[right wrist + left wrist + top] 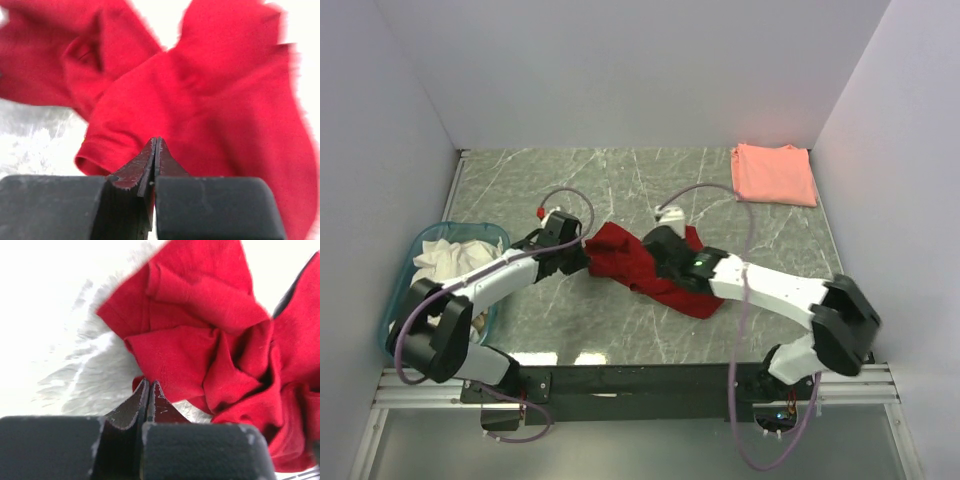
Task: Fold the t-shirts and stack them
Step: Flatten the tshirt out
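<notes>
The deep red t-shirt [620,256] lies crumpled in the middle of the marble table, between my two arms. My left gripper [586,258] is at its left edge, jaws pressed together [149,383] on a fold of the red cloth [200,335]. My right gripper [655,245] sits on the shirt's right half, jaws likewise shut [156,140] with the red cloth [200,100] pinched at their tips. The salmon-pink t-shirt [775,172] lies folded flat in the far right corner, away from both grippers.
A blue basket [420,236] holding white cloth [450,258] stands at the left edge beside the left arm. White walls close the table at the back and both sides. Purple cables loop above both arms.
</notes>
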Available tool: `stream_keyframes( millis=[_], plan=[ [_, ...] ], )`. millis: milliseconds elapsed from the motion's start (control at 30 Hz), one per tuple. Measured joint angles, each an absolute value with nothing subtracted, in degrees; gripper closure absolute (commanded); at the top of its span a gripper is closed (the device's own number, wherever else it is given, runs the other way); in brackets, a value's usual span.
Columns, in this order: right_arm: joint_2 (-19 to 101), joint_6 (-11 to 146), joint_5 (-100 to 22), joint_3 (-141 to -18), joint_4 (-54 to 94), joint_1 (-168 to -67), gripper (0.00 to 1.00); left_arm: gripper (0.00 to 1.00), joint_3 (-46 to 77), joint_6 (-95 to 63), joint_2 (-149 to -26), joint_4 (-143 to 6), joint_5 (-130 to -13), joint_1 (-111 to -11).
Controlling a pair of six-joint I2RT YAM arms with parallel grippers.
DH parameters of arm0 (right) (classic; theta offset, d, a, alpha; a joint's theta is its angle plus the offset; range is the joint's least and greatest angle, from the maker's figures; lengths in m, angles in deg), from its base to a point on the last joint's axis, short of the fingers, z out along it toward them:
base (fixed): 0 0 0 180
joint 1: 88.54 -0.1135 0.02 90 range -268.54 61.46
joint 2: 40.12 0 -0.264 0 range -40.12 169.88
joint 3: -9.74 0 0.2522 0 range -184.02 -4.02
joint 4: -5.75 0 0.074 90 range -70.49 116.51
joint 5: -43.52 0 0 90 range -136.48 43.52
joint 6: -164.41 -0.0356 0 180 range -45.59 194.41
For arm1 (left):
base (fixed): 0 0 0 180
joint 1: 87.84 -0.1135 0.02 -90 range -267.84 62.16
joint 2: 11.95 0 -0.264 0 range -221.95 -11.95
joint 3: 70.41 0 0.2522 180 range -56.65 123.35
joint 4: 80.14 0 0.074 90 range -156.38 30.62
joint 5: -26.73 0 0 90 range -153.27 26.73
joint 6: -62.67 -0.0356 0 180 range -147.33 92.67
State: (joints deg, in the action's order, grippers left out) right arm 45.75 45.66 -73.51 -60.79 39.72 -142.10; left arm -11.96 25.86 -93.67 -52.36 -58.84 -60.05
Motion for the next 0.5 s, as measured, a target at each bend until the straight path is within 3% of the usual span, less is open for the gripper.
stream_keyframes(
  millis=[233,333,367,500],
  plan=[
    [26.93,45.55,-70.34,-55.83,40.92,-133.71,0.98,0.99,-8.88,23.10,-84.18,-45.73,-56.72,-64.29],
    [22.27,45.79,-67.59,-55.41,40.77,-132.64,0.90,0.99,-7.29,22.12,-80.95,-44.01,-56.00,-65.12],
    [21.81,45.97,-66.47,-55.41,40.48,-132.73,0.82,0.99,-6.78,21.79,-80.09,-43.46,-55.76,-65.30],
    [25.09,46.40,-63.13,-55.44,38.43,-136.57,0.65,0.99,-6.48,21.11,-77.69,-41.25,-55.24,-66.33]
  ],
)
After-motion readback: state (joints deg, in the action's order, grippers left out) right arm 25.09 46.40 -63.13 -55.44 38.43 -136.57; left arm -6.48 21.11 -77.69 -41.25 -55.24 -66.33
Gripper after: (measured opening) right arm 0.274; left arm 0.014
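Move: The red t-shirt lies crumpled between the hands, its left end already in the left fingers. Its middle is about 18 cm to the right of the left hand, 2 cm nearer the base and 5 cm lower. From the right hand that middle is some 4 cm left, 1 cm ahead and 8 cm below. The laundry tub stands about 35 cm left of the left hand and 7 cm back; the folded orange t-shirt is 27 cm right of the right hand and 26 cm farther out. The red t-shirt's left end, still pinched by the shut left fingers, is carried up about 10 cm and 5 cm left, towards the laundry tub, the fingertips tipping up slightly. The right hand rises shut and swings about 6 cm right over the shirt, rolling its left side up, then swings back left, sinks slightly and begins to open, with no cloth seen between its tips. ##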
